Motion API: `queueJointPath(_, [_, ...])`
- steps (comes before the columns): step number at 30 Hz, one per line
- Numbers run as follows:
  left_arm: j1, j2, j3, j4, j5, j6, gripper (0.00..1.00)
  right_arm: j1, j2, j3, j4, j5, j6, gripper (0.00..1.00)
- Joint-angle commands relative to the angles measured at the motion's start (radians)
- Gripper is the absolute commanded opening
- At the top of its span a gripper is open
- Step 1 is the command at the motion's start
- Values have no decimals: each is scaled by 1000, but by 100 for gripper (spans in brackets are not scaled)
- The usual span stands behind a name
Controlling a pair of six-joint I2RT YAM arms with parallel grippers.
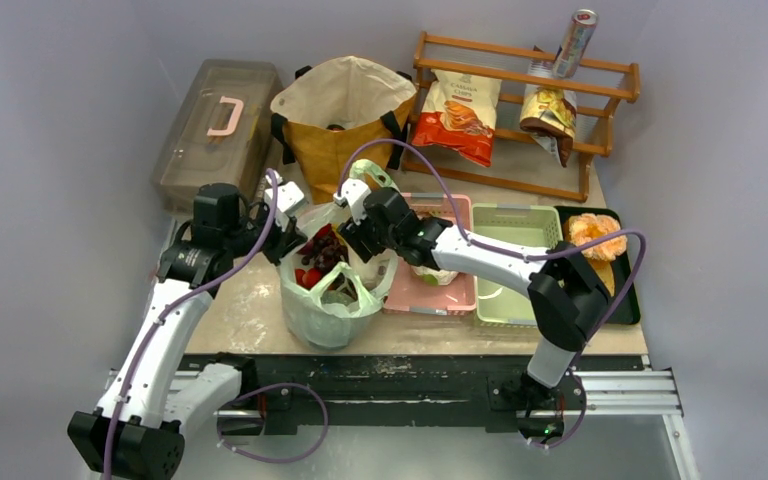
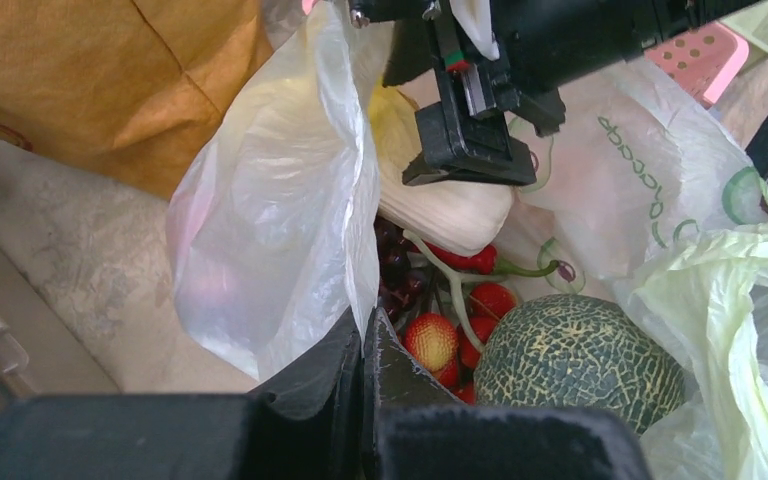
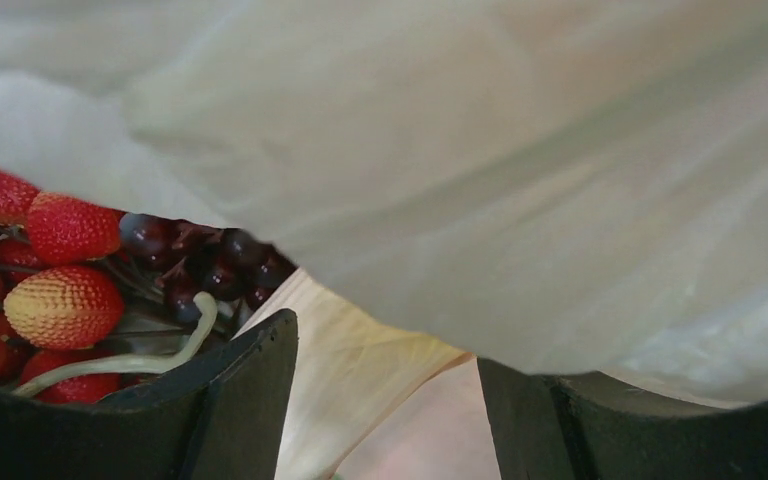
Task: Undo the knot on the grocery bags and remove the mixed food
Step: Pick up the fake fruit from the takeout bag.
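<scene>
The pale-green plastic bag (image 1: 322, 305) stands with its mouth wide; no tied knot shows. My left gripper (image 1: 286, 238) is shut on the bag's left rim film (image 2: 345, 230), holding it up. My right gripper (image 1: 353, 238) reaches into the mouth, jaws apart above the yellow-white cabbage (image 3: 360, 370). Inside lie a netted green melon (image 2: 580, 355), a red chilli (image 2: 463, 259), strawberries (image 2: 430, 340) and dark grapes (image 3: 205, 265). The mustard tote (image 1: 345, 110) stands behind.
A pink basket (image 1: 450, 295) and a green basket (image 1: 520, 225) sit right of the bag, then a black tray (image 1: 628, 300). A wooden rack (image 1: 520, 60) with chip bags and a can stands at the back right. A grey lidded box (image 1: 215, 130) is at the back left.
</scene>
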Motion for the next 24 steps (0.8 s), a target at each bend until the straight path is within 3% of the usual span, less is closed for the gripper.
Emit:
queueJointPath(1, [-18, 0, 1, 68, -23, -82, 0, 17, -25, 30, -124, 110, 244, 63])
queueJointPath(3, [-22, 0, -8, 79, -30, -94, 0, 23, -26, 9, -117, 117, 286, 66])
queueJointPath(8, [-24, 1, -22, 87, -48, -111, 0, 39, -4, -28, -28, 163, 367, 86])
queueJointPath(19, [-24, 2, -38, 84, -66, -109, 0, 76, 151, 34, -21, 213, 455, 82])
queueJointPath(24, [-24, 4, -44, 89, -76, -105, 0, 86, 179, 73, -30, 215, 457, 89])
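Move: The right fingers hang inside the bag's mouth, part open, with the pale cabbage about 4 cm below, 1 cm ahead and 1 cm to the right. The dark grapes lie some 4 cm to the right hand's left, 2 cm ahead and 7 cm down; the strawberries 6 cm left and 3 cm back, the melon about 7 cm back and 1 cm left, both about 8 cm down. From the left hand, shut on the bag's rim, the cabbage lies some 10 cm right, 4 cm ahead and 9 cm down. Sink the right gripper about 4 cm deeper into the bag onto the pale cabbage, easing back a couple of centimetres at first and then forward again. Spread its fingers wider on the way, turn the hand some 20 degrees clockwise and tip it steeper. Keep the left fingers pinched on the bag's rim, almost in place, to hold the mouth open. ##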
